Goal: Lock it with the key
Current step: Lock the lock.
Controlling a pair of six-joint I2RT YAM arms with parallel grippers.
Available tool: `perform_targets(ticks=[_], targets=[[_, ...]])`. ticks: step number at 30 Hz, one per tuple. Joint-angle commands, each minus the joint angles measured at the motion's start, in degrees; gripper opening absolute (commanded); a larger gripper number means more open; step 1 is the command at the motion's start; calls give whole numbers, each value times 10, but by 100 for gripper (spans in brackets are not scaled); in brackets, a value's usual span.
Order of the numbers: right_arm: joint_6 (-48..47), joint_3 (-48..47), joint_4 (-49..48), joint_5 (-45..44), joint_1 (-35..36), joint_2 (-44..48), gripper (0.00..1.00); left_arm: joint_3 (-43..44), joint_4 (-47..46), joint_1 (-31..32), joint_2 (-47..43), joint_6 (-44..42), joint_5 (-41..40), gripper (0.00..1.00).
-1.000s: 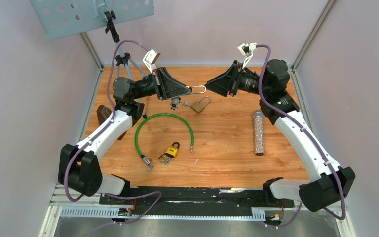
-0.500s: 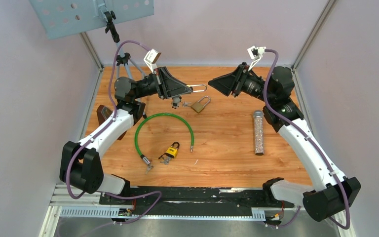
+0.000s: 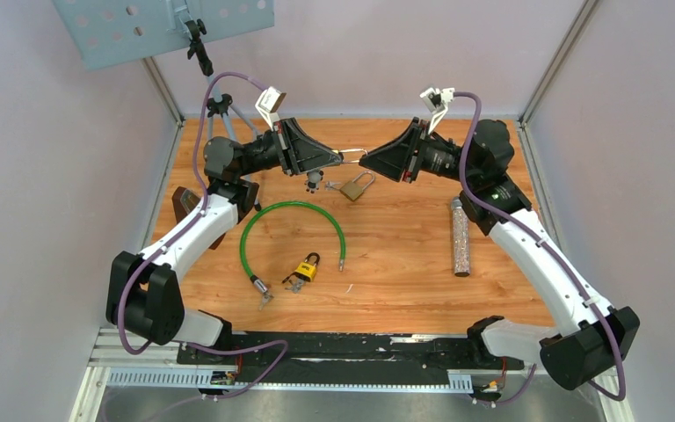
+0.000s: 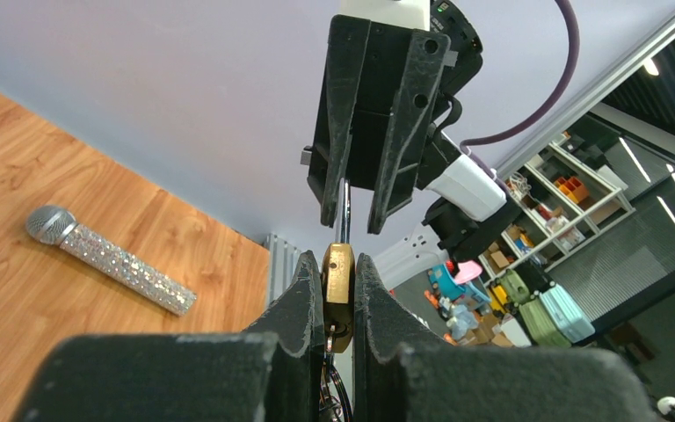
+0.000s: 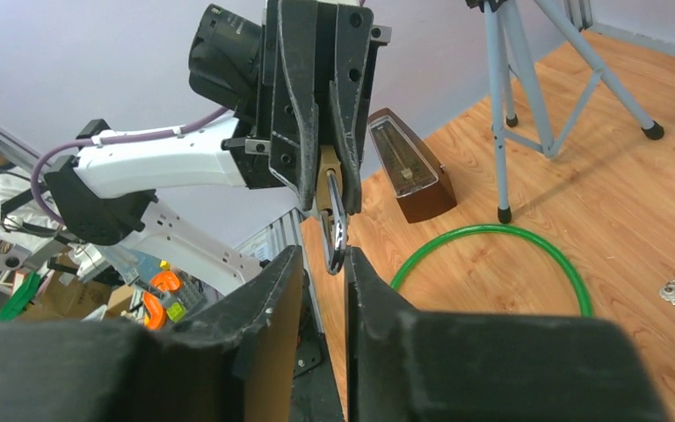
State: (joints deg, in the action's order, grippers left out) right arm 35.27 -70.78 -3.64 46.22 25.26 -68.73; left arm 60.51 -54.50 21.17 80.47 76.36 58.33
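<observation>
My left gripper [image 3: 338, 158] is shut on the body of a brass padlock [image 4: 337, 281], held above the table. The padlock's steel shackle [image 5: 337, 224] points toward the right arm. A bunch of keys [image 3: 314, 183] dangles under the left gripper. My right gripper [image 3: 366, 162] faces the left one, its jaws standing either side of the shackle's tip. In the right wrist view the shackle lies close to one finger [image 5: 365, 290], with a gap to the other. Whether the padlock's own key is among the dangling bunch is too small to tell.
A second brass padlock [image 3: 358, 186] with keys [image 3: 332, 185] lies below the grippers. A green cable lock [image 3: 292, 230] and a yellow padlock [image 3: 306, 266] lie nearer the front. A glitter microphone [image 3: 461, 237] lies at the right, and a metronome [image 3: 186, 204] and tripod [image 3: 220, 110] stand at the left.
The right gripper pulled back to the right, then came left again onto the shackle's tip, its jaws narrower than before. The left arm and the padlock stayed put.
</observation>
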Motion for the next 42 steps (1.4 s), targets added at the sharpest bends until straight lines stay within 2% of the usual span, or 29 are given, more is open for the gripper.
perform_targets(ticks=[1,3,4,14,24,34,39,42], targets=[[-17,-20,-12,24,5,-5,16,7,-16,-3,-24,-8,-13,0],[-17,-23,-12,20,7,-8,2,7,-16,-2,-23,-9,-13,0],[-17,-25,-13,20,7,-10,0,7,-17,-1,-23,-10,-12,0],[-22,-27,-15,6,18,-23,0,7,-14,8,-22,-23,-8,0],[46,-36,-60,19,23,-41,0,2,61,20,-49,-135,-29,0],[87,-37,-74,12,25,-54,0,-5,83,30,-60,-177,-36,0],[88,-36,-76,13,30,-57,0,-6,89,31,-64,-183,-41,0],[32,-32,-71,20,49,-60,0,1,89,35,-63,-178,-51,0]])
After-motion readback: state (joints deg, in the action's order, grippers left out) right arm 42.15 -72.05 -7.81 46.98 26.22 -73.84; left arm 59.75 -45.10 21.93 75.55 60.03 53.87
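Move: My left hand already holds the small brass padlock. Its shackle points at my right hand, with its middle about 2 cm to that hand's left, 1 cm ahead and level with it, and about 3 cm right of my left hand, 1 cm up. Roughly 40 cm below my right hand, the big brass padlock lies about 15 cm ahead and 2 cm left. The yellow padlock is some 6 cm back and 15 cm left, equally low. I shut my partly open right fingers at the rounded end of the shackle, dipping about 1 cm as they close. With them kept shut, I ease that hand left and slightly forward, about 1.5 cm, pressing towards the lock body. My left hand stays put, keeps its pinch on the body and turns it some 10 degrees, its tips swinging slightly forward. ##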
